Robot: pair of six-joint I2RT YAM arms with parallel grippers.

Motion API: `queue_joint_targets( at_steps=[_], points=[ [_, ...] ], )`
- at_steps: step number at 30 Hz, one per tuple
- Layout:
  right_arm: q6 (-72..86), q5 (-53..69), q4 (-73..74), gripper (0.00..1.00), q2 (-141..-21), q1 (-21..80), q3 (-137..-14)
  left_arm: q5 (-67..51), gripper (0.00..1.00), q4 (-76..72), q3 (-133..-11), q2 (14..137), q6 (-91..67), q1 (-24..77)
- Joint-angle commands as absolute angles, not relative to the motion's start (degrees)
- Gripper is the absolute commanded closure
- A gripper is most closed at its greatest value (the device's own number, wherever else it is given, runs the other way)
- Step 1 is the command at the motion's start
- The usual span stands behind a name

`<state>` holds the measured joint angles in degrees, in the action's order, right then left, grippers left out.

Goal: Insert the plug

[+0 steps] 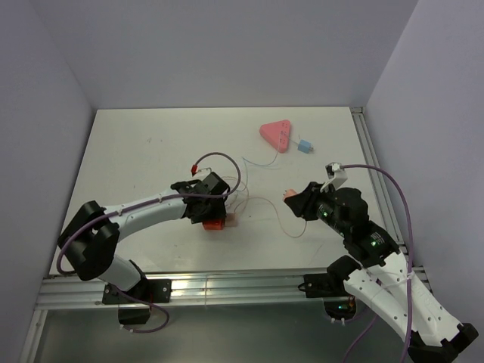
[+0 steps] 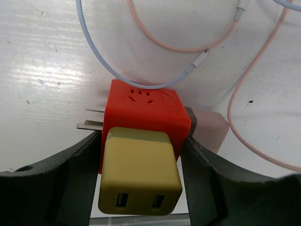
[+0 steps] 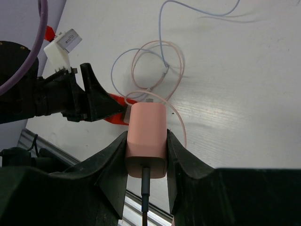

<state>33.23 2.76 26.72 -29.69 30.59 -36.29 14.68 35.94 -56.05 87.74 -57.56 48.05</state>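
Observation:
A tiny light blue block lies at the far right of the table beside the pink triangular socket strip [image 1: 277, 135]; neither gripper is near it. My left gripper [image 2: 143, 136] is shut on an orange-red adapter block [image 2: 141, 106], which has metal prongs on its left side and an olive-yellow USB charger [image 2: 138, 174] on its near face. In the top view that block [image 1: 214, 224] sits at the table's middle front. My right gripper [image 3: 146, 136] is shut on the plug, a pink charger [image 3: 146, 136] with a dark cable coming out of its rear.
Thin pink and pale blue cables [image 2: 155, 42] loop over the white table [image 1: 151, 151] around the orange-red block. A small pale pink block [image 2: 212, 129] sits by the left gripper's right finger. The metal rail [image 1: 227, 286] runs along the near edge. Grey walls close in three sides.

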Motion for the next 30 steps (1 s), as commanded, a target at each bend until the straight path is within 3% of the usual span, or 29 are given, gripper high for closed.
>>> queue_joint_targets(
  at_steps=[1,12,21,30],
  points=[
    [32.96,4.21,25.75,1.0,-29.79,30.32,-37.44,17.22,1.0,29.53,-53.62,84.12,-51.0,48.43],
    [27.07,20.74,34.1,1.0,-42.97,30.32,-45.17,13.88,1.0,10.74,-46.15,70.5,-34.47,55.8],
    [29.09,29.44,36.56,1.0,-42.54,30.41,-49.48,14.95,1.0,-2.54,-36.39,54.68,-12.5,65.56],
    [29.79,37.61,35.25,1.0,-44.38,30.32,-49.66,-1.14,1.0,-3.59,-31.3,45.71,7.46,65.57]
  ],
)
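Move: The left fingers are already shut on the adapter stack, red adapter just under the left hand point, yellow plug on top. The pink plug it must meet is held by the right hand, about 21 cm to the left hand's right, 1 cm back and 15 cm higher. From the right hand the red adapter lies some 22 cm left, 2 cm ahead and 17 cm below. The brown plug sticks out 5 cm right of the adapter; the loose cable coil lies 8 cm right of it and 8 cm farther out. Lift the gripped adapter stack with the left gripper, about 13 cm up, back and somewhat right, turning clockwise and swinging the fingers up from near-vertical to point mostly right. Bring the right gripper, still holding the pink plug, about 6 cm back and as far left towards the adapter, dipping 3 cm before rising again, and turn it some 30 degrees counter-clockwise, tipping slightly down. ##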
